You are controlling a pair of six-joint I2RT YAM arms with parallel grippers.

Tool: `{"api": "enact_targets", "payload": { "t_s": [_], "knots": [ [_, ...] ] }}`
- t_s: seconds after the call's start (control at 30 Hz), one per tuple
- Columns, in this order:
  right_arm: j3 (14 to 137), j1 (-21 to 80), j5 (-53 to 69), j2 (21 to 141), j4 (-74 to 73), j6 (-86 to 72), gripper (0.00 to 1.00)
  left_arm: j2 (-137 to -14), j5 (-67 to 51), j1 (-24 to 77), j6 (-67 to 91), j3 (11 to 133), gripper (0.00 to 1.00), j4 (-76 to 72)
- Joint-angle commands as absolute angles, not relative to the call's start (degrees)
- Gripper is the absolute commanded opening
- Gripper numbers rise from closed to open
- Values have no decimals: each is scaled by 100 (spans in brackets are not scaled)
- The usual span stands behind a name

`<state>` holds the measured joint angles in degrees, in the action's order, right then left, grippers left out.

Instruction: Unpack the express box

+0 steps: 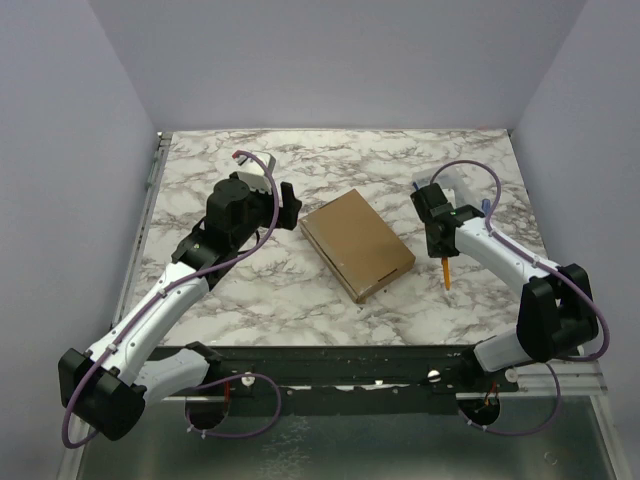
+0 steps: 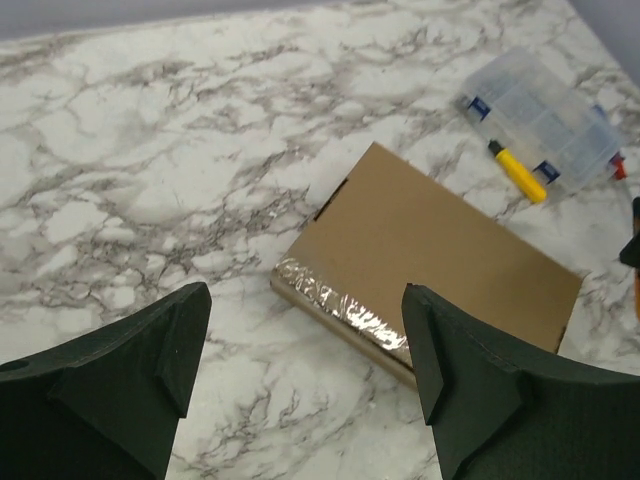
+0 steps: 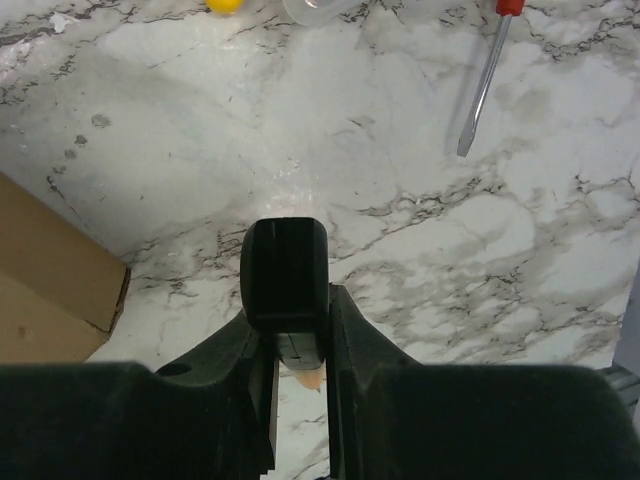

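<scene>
The express box [image 1: 357, 243], a flat brown cardboard mailer, lies closed in the middle of the marble table. In the left wrist view the express box [image 2: 440, 240] has shiny tape [image 2: 340, 305] along its near edge. My left gripper [image 1: 287, 205] hovers just left of the box's far corner. That left gripper [image 2: 305, 330] is open with nothing between its fingers. My right gripper [image 1: 440, 243] is to the right of the box. It is shut on a black-handled tool [image 3: 285, 270] whose orange end [image 1: 445, 273] points down at the table.
A clear plastic compartment case [image 2: 545, 125] with a yellow item [image 2: 520, 172] beside it lies beyond the box on the right. A red-handled screwdriver [image 3: 485, 85] lies on the marble ahead of the right gripper. Grey walls close in the table's back and sides.
</scene>
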<state>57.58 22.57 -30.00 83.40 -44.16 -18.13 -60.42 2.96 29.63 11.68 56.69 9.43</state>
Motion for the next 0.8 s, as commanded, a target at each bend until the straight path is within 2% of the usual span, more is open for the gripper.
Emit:
{"api": "enact_targets", "payload": {
  "t_s": [0.0,0.3,0.47,0.77],
  "knots": [
    [5782,1857,-1702,8501,-4592,-1735,1,-5928,472,2962,859,5354,84,951],
    [5837,1626,-1467,9169,-4162,-1554,1,-5998,309,2962,853,5335,84,935],
    [5850,1601,-1588,9405,-3857,-1470,17,-6112,181,2962,903,5318,84,920],
    [5953,1591,-1669,9794,-3709,-1419,31,-6330,5,2964,980,5317,84,900]
  ]
}}
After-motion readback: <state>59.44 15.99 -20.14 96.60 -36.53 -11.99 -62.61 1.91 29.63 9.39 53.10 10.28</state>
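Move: The right hand already holds the orange utility knife; its laying-down spot is bare table some 3 cm ahead and 7 cm below. From this hand the cardboard box's middle lies about 26 cm left and 4 ahead, the yellow screwdriver 13 ahead and 4 left, the clear organizer 20 ahead and 2 right. From the empty left hand that spot is about 46 cm right, level fore and aft, and 26 below. The right hand lowers the held knife about 6 cm and slightly forward towards the table; left sinks 5 cm. ##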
